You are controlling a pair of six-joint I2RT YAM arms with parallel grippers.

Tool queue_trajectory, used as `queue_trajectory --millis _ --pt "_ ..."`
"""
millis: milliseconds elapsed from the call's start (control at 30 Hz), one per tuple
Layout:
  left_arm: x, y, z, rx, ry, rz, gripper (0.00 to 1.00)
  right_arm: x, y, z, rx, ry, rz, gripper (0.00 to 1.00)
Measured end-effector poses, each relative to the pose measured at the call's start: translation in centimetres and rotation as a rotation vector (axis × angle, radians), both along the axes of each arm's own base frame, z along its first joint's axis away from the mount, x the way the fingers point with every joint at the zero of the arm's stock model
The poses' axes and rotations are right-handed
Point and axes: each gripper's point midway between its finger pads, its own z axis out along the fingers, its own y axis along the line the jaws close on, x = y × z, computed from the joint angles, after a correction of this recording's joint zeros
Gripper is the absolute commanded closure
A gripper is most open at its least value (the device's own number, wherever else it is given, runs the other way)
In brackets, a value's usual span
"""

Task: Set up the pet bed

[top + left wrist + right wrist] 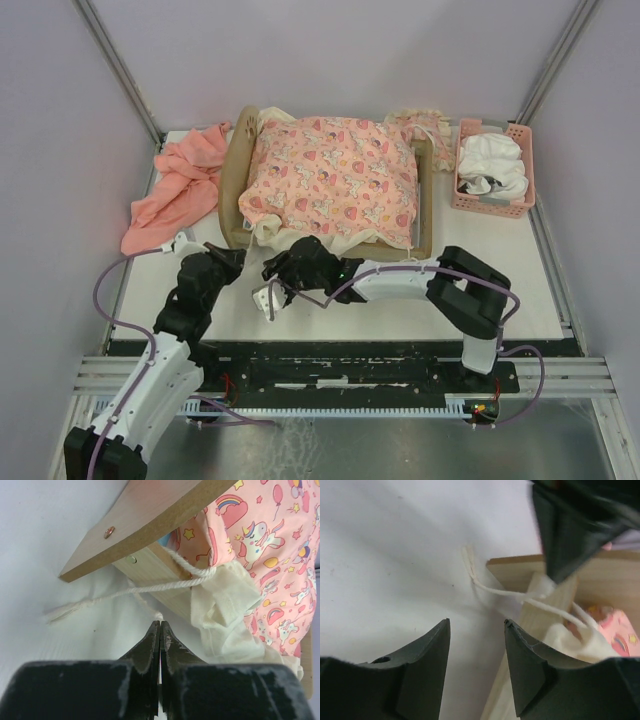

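Note:
The pet bed (237,170) stands at the middle back, its light-wood frame (150,515) filled by a pink unicorn-print cushion (335,180). A cream tie cord (125,591) from the cushion's corner loops round the near-left leg (540,615), and one end trails on the table. My left gripper (160,623) is at that corner, shut, with a strand of the cord pinched at its tips. My right gripper (476,622) hovers just beside it, open and empty; the left fingers (565,535) show above the leg in its view.
A salmon-pink cloth (175,185) lies crumpled left of the bed. A pink plastic basket (495,207) with white cloth (492,160) in it stands at the back right. Frilly fabric (425,122) lies behind the bed. Walls close in on both sides.

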Motion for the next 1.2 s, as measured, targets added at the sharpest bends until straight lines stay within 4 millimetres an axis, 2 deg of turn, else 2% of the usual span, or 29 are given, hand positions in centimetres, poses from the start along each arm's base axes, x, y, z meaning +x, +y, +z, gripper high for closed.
queue_trajectory --millis 233,433,733,1067,1200 --pt "0.0 0.1 0.8 -0.031 0.015 0.018 0.97 1.3 2.2 -5.4 -0.200 -0.267 0.146 0.45" --pt "-0.3 0.2 0.4 -0.037 0.041 0.024 0.97 3.2 3.5 -7.6 -0.303 -0.447 0.213 0.44" --pt "-0.3 0.2 0.4 -0.042 0.043 0.028 0.97 4.9 5.3 -7.8 -0.366 -0.618 0.286 0.42" --pt "-0.3 0.2 0.4 -0.043 0.043 0.029 0.97 6.3 6.3 -7.9 -0.460 -0.678 0.332 0.44" --pt "-0.3 0.2 0.4 -0.043 0.043 0.029 0.97 6.5 6.4 -8.0 -0.495 -0.678 0.349 0.48"
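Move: The cord's loose frayed end lies on the table about 7 cm ahead of the right hand, 8 cm to its left and 10 cm below. The bed panel's near lower corner is some 9 cm ahead, 8 cm left and 8 cm down, and the cord knot about 6 cm ahead, 4 cm left and nearly level with the hand. From the left hand the frayed end lies some 5 cm ahead, 2 cm left and 12 cm below. Down about 8 cm and to its left, then levelling off low over the table and sliding on forward and left, the right hand travels to the cord's frayed end by the panel corner. It rolls nearly 50 degrees and points more steeply down, fingers staying half open around the cord's line. The left hand stays in place, still pinching the other cord end. ##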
